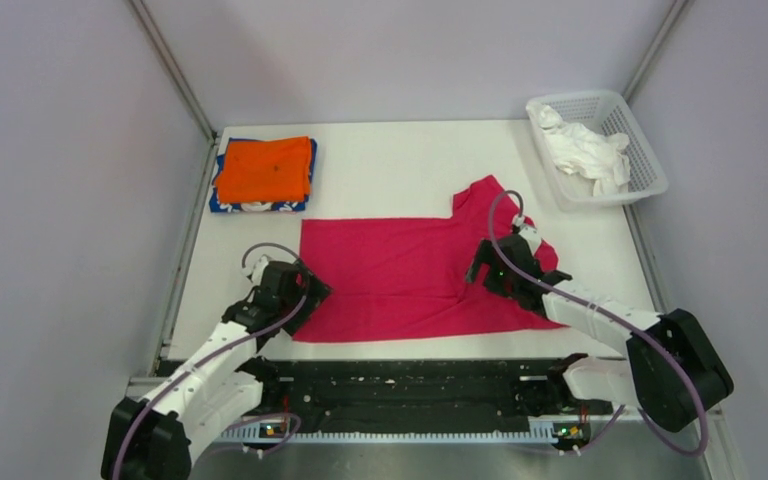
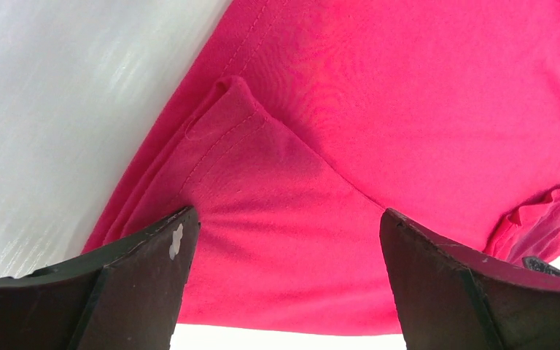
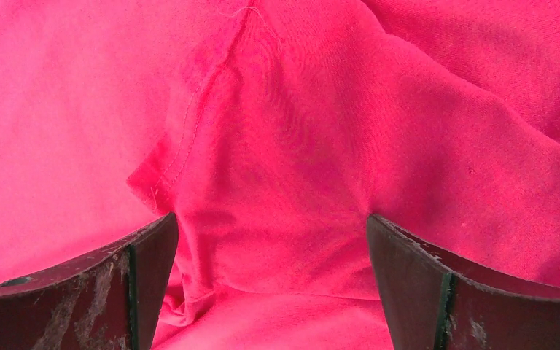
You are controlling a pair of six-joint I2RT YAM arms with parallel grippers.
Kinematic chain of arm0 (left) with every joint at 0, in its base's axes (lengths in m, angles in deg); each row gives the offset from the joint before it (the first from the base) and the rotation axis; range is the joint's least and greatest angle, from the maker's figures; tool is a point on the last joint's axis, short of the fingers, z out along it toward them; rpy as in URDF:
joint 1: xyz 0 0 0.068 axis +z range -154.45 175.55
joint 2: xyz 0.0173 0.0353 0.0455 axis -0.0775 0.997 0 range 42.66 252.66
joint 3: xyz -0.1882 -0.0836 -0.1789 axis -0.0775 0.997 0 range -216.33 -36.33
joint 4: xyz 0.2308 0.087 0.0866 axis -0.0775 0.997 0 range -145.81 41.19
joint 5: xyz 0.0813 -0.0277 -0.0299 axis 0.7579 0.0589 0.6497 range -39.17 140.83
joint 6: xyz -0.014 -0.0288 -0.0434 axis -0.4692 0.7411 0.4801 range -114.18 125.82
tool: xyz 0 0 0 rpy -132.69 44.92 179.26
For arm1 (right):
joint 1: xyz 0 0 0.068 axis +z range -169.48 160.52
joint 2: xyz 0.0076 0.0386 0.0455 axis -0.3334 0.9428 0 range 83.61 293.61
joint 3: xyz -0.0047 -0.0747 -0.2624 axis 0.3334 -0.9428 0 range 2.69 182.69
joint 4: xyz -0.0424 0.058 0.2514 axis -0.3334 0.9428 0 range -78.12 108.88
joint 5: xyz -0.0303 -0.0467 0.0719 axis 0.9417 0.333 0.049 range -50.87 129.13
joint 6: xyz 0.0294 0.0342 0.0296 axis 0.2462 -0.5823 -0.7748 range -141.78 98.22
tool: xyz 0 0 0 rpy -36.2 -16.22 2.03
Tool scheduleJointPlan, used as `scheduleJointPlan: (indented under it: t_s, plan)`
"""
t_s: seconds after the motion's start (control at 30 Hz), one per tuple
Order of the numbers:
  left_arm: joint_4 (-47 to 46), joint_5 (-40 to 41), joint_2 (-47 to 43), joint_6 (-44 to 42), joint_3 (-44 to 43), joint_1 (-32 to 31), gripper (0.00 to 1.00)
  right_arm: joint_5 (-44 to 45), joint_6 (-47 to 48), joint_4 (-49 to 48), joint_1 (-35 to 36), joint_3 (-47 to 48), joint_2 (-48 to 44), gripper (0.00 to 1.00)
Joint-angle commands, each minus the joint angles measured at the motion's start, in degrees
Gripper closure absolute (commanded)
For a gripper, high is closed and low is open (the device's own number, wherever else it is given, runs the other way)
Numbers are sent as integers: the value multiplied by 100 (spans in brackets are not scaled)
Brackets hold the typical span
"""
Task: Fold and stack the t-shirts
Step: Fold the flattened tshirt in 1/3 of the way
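Note:
The magenta-red t-shirt [image 1: 400, 275] lies spread on the white table, partly folded, with a sleeve sticking up at the far right. My left gripper [image 1: 297, 290] is open over its near left corner; the left wrist view shows the cloth [image 2: 379, 131] between the spread jaws. My right gripper [image 1: 490, 268] is open over the bunched right side of the shirt; the right wrist view shows wrinkled cloth [image 3: 292, 146] between the jaws. The orange t-shirt [image 1: 265, 168] lies folded on the folded blue one [image 1: 258, 207] at the far left.
A white mesh basket [image 1: 640, 160] with a white cloth [image 1: 585, 150] in it stands at the far right corner. Grey walls enclose the table on three sides. A black rail [image 1: 410, 395] runs along the near edge between the arm bases.

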Motion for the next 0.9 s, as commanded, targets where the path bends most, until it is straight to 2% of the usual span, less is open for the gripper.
scheduleJointPlan:
  t_s: [0.0, 0.27, 0.43, 0.53, 0.67, 0.87]
  plan:
    - [622, 322, -151, 144, 183, -16, 1, -62, -8, 236, 65, -89, -262, 1]
    - [399, 277, 147, -72, -207, -20, 1, 134, 129, 553, 65, 270, -472, 1]
    - [445, 432, 419, -452, -930, -18, 1, 427, 348, 779, 42, 744, -590, 1]
    - [541, 836, 765, -756, -1539, -7, 1, 619, 475, 896, -56, 1170, -478, 1]
    - [772, 1447, 1558, -1106, -2504, 53, 1, 722, 622, 874, -366, 1701, -118, 1]
    - [1129, 2261, 3387, -1513, -4218, 423, 2, 730, 1009, 550, -690, 2249, 583, 1]
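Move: Some 24 cm ahead of the left hand and 3 cm to its left is the red t-shirt's far left corner, about 1 cm lower; the folded stack lies roughly 42 cm ahead and 14 cm left. From the right hand, the shirt's far sleeve is about 27 cm straight ahead, also about 1 cm lower, with the white basket some 43 cm ahead and 33 cm to the right. Lifting off the shirt after a short rest on it, both open hands swing up and out over the cloth. The left goes about 11 cm forward and 9 cm up towards the far left corner, its left side rolling up nearly 20 degrees; the right eases back 1 cm, then rises 9–10 cm while reaching forward towards the far sleeve, fingers tipping outward some 10 degrees. ##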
